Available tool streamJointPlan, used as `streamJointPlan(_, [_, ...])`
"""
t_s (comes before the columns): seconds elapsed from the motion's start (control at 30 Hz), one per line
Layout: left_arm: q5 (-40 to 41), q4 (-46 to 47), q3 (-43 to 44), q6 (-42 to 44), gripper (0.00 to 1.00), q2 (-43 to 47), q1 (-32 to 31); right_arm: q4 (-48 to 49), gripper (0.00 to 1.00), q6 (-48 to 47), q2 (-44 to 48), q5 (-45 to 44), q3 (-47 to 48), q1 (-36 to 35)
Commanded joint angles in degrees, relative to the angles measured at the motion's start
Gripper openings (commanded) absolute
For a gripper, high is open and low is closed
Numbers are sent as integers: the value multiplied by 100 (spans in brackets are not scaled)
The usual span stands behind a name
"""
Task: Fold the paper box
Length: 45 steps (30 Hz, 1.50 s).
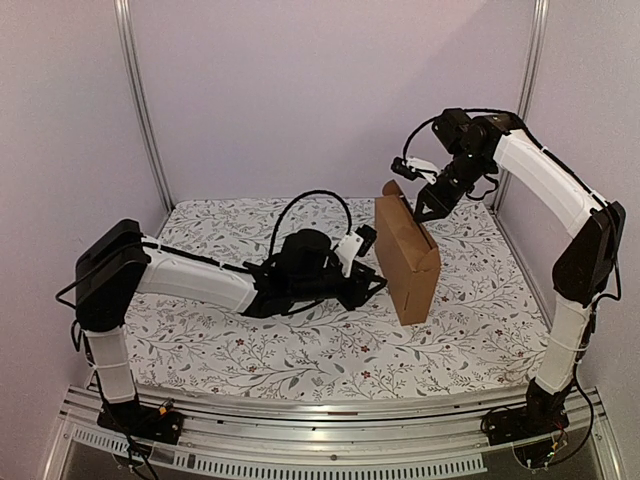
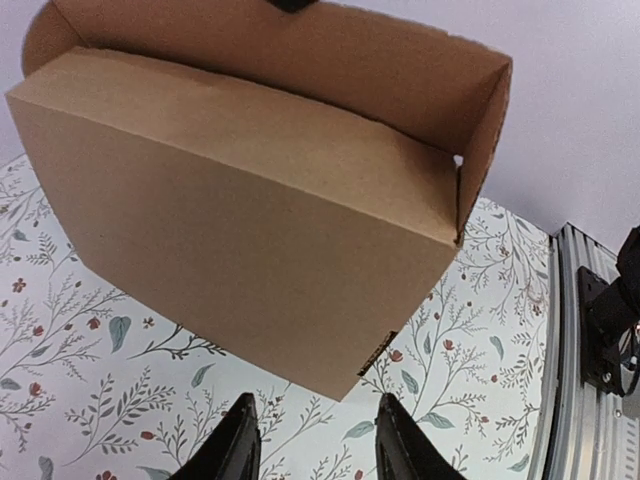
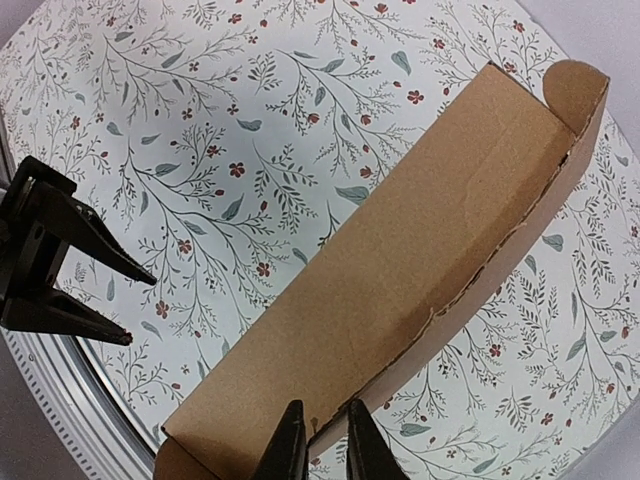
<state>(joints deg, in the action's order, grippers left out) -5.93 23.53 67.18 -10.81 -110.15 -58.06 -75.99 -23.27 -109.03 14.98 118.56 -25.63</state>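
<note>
The brown paper box (image 1: 408,262) stands on its narrow side on the floral cloth, right of centre, with a rounded flap sticking up at its far end. My right gripper (image 1: 425,215) comes down onto the box's top far edge. In the right wrist view its fingers (image 3: 290,445) sit close together over the cardboard seam of the paper box (image 3: 420,260), pinching that edge. My left gripper (image 1: 372,282) is about halfway up beside the box's left face. In the left wrist view the left gripper (image 2: 318,445) is open and holds nothing, with the paper box (image 2: 250,220) just ahead of the fingertips.
The floral tablecloth (image 1: 250,340) covers the table. An aluminium rail (image 1: 320,440) runs along the near edge, and frame posts (image 1: 140,100) stand at the back corners against plain walls. The open left gripper (image 3: 142,310) also shows at the left of the right wrist view.
</note>
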Motion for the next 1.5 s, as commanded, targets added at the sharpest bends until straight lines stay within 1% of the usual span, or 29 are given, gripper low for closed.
streamJointPlan(0.0, [576, 880, -91, -901, 40, -203, 58, -244, 13, -448, -45, -126, -6, -39])
streamJointPlan(0.17, [763, 1060, -130, -1163, 40, -260, 49, -305, 12, -728, -58, -27, 40, -31])
streamJointPlan(0.3, [886, 1176, -467, -1188, 40, -32, 47, -336, 12, -829, -57, 3, 61, -38])
streamJointPlan(0.4, [1131, 1147, -787, -1061, 41, 286, 53, -396, 12, -950, -61, 67, 75, -38])
streamJointPlan(0.6, [1642, 771, -1179, -682, 44, 872, 125, -633, 12, -1210, -142, 246, 174, -35])
streamJointPlan(0.87, [2244, 438, -1306, -664, 45, 1176, 244, -878, 12, -1623, -168, 426, 180, -38])
streamJointPlan(0.97, [2495, 212, -1266, -619, 49, 1344, 371, -986, 11, -1867, -130, 558, 181, -36])
streamJointPlan(1.03, [2503, 37, -1205, -524, 53, 1425, 521, -1029, 11, -2015, -119, 597, 184, -38])
streamJointPlan(1.17, [2267, -489, -658, -325, 59, 1357, 981, -1064, 11, -2207, -115, 635, 199, -36])
streamJointPlan(1.33, [1184, -1110, 388, -221, 63, 870, 1735, -1265, 11, -2413, -151, 915, 368, -43])
streamJointPlan(1.47, [150, -1353, 1261, 30, 67, 277, 2156, -1338, 11, -2517, -227, 1013, 409, -36])
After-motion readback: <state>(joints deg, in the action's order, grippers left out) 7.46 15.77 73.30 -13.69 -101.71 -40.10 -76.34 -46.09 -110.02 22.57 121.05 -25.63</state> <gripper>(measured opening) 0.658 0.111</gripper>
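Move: The upright box's middle lies about 12 cm ahead of the left hand, 7 cm to its right and 5 cm lower. From the right hand, whose nearly shut fingers are already at the slit along the lid, it lies about 5 cm to the left, level with it fore and aft, and 13 cm below. The rounded flap at the far end stands roughly 9 cm ahead of the right hand, 7 cm to its left and 2 cm lower. Left hand, opening, climbs away forward-left some 20 cm from the box; right twists counter-clockwise 25 degrees at the lid. ##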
